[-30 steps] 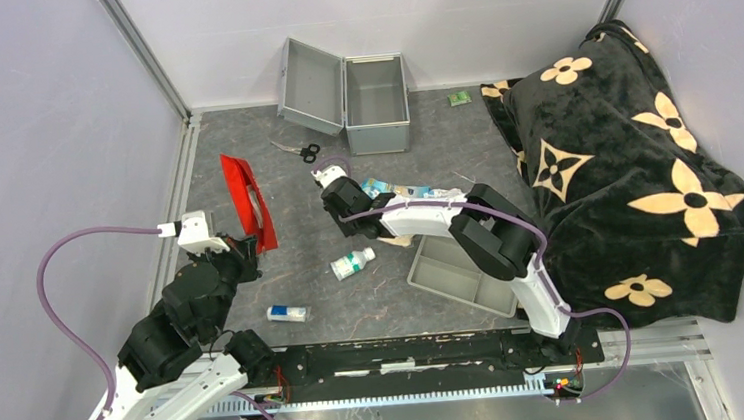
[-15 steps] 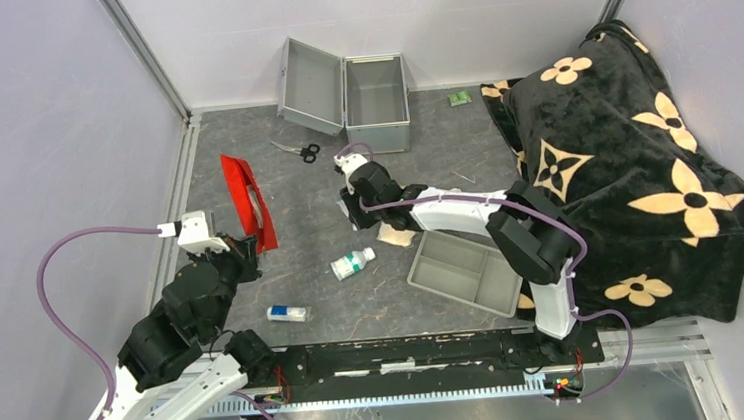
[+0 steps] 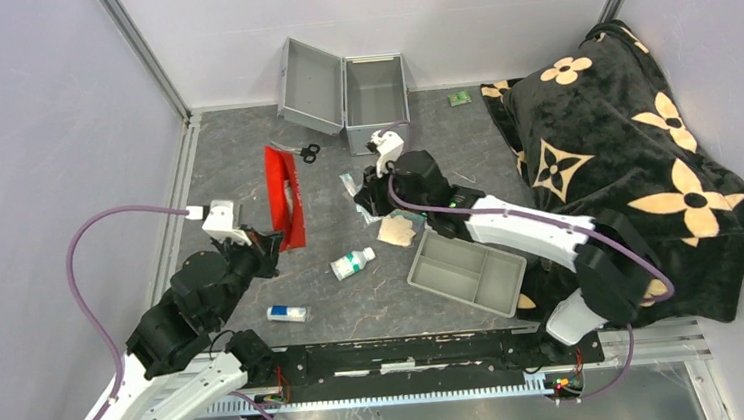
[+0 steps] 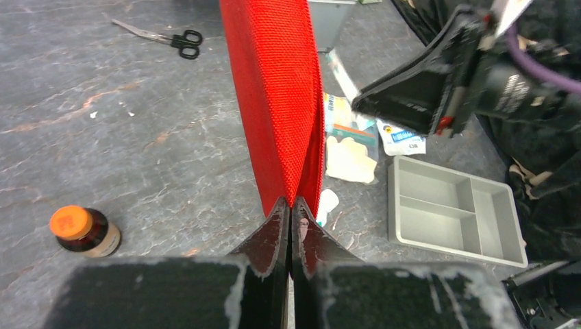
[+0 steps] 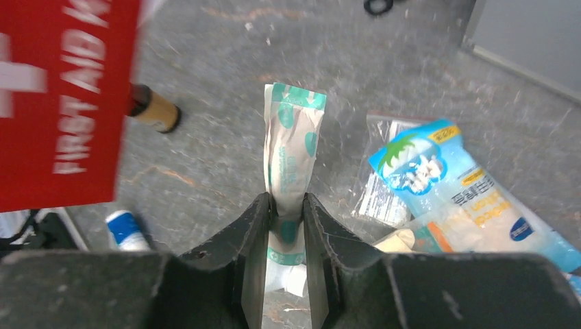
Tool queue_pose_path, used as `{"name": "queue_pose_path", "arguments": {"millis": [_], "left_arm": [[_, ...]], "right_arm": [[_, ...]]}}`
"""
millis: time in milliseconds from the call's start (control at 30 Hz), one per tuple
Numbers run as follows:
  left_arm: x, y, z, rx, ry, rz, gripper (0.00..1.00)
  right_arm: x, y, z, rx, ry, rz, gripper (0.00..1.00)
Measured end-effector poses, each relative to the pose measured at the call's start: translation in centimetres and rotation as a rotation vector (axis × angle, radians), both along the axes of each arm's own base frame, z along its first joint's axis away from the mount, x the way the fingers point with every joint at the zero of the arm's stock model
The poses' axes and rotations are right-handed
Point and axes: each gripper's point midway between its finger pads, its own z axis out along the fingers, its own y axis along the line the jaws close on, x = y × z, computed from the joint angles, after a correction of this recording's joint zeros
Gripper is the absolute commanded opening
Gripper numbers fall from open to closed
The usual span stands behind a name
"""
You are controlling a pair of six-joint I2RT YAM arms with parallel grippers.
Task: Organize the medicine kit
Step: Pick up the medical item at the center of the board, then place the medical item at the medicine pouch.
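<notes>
The medicine kit (image 3: 376, 91) stands open at the back, its lid (image 3: 309, 72) swung out to the left; its inside looks bare. My left gripper (image 4: 292, 204) is shut on the lower edge of a flat red first-aid pouch (image 4: 277, 89), held upright left of centre (image 3: 284, 195). My right gripper (image 5: 286, 200) is shut on a long white-and-teal bandage packet (image 5: 294, 137), which sticks out past the fingertips. In the top view that gripper (image 3: 369, 192) hovers just in front of the kit.
Scissors (image 3: 298, 152) lie in front of the lid. Blue-and-white packets (image 5: 438, 178) and beige gauze (image 3: 397, 230) lie mid-table, beside a grey divided tray (image 3: 466, 271). A white bottle (image 3: 352, 263), a small tube (image 3: 287, 313) and an orange-capped brown bottle (image 4: 82, 229) lie loose. A flowered black blanket (image 3: 625, 160) fills the right.
My right arm has swung back and to the right towards the kit, carrying the bandage packet. My left arm has carried the red pouch to the right, towards the middle of the table.
</notes>
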Motion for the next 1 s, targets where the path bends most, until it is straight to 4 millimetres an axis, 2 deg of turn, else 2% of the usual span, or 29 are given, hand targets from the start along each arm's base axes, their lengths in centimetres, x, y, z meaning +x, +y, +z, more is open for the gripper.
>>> {"name": "queue_pose_path", "arguments": {"millis": [233,400,667,900,1000], "left_arm": [[0.7,-2.5,-0.5,0.023,0.026,-0.082,0.02],[1.5,-3.7,-0.8,0.033,0.044,-0.096,0.02],[2.2,-5.0,-0.9,0.026,0.05,-0.122,0.02],[2.4,-5.5,-0.9,0.025,0.053,-0.133,0.02],[2.4,-5.8,-1.0,0.022,0.056,-0.147,0.02]], "right_arm": [[-2.8,-1.9,7.9,0.201,-0.167,0.05,0.29],[-4.6,-2.0,11.0,0.345,-0.216,0.101,0.28],[-7.2,0.2,14.0,0.53,-0.206,0.209,0.27],[-8.6,3.6,13.8,0.562,-0.161,0.275,0.27],[-8.7,4.5,13.8,0.564,-0.154,0.287,0.27]]}}
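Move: The right hand already holds the small teal-and-white packet; the open red first aid pouch it is bound for lies about 14 cm to its left, 6 cm back and some 11 cm higher. Down on the table, 14 to 16 cm below this hand, stand the white bottle, 5 cm back and 3 cm left, and the tan gauze, 7 cm right and 2 cm farther out. From the left hand, already gripping the pouch, the packet is about 14 cm ahead, 15 cm right and 11 cm lower. Keeping the packet pinched, the right hand climbs some 14 cm while drawing back about 9 cm, drifts slightly right, then swings left towards the red pouch; its fingers tilt up some 30 degrees to nearly level and turn counter-clockwise. The left hand keeps its grip on the pouch and brings it about 6 cm right and a little forward to meet the packet. ##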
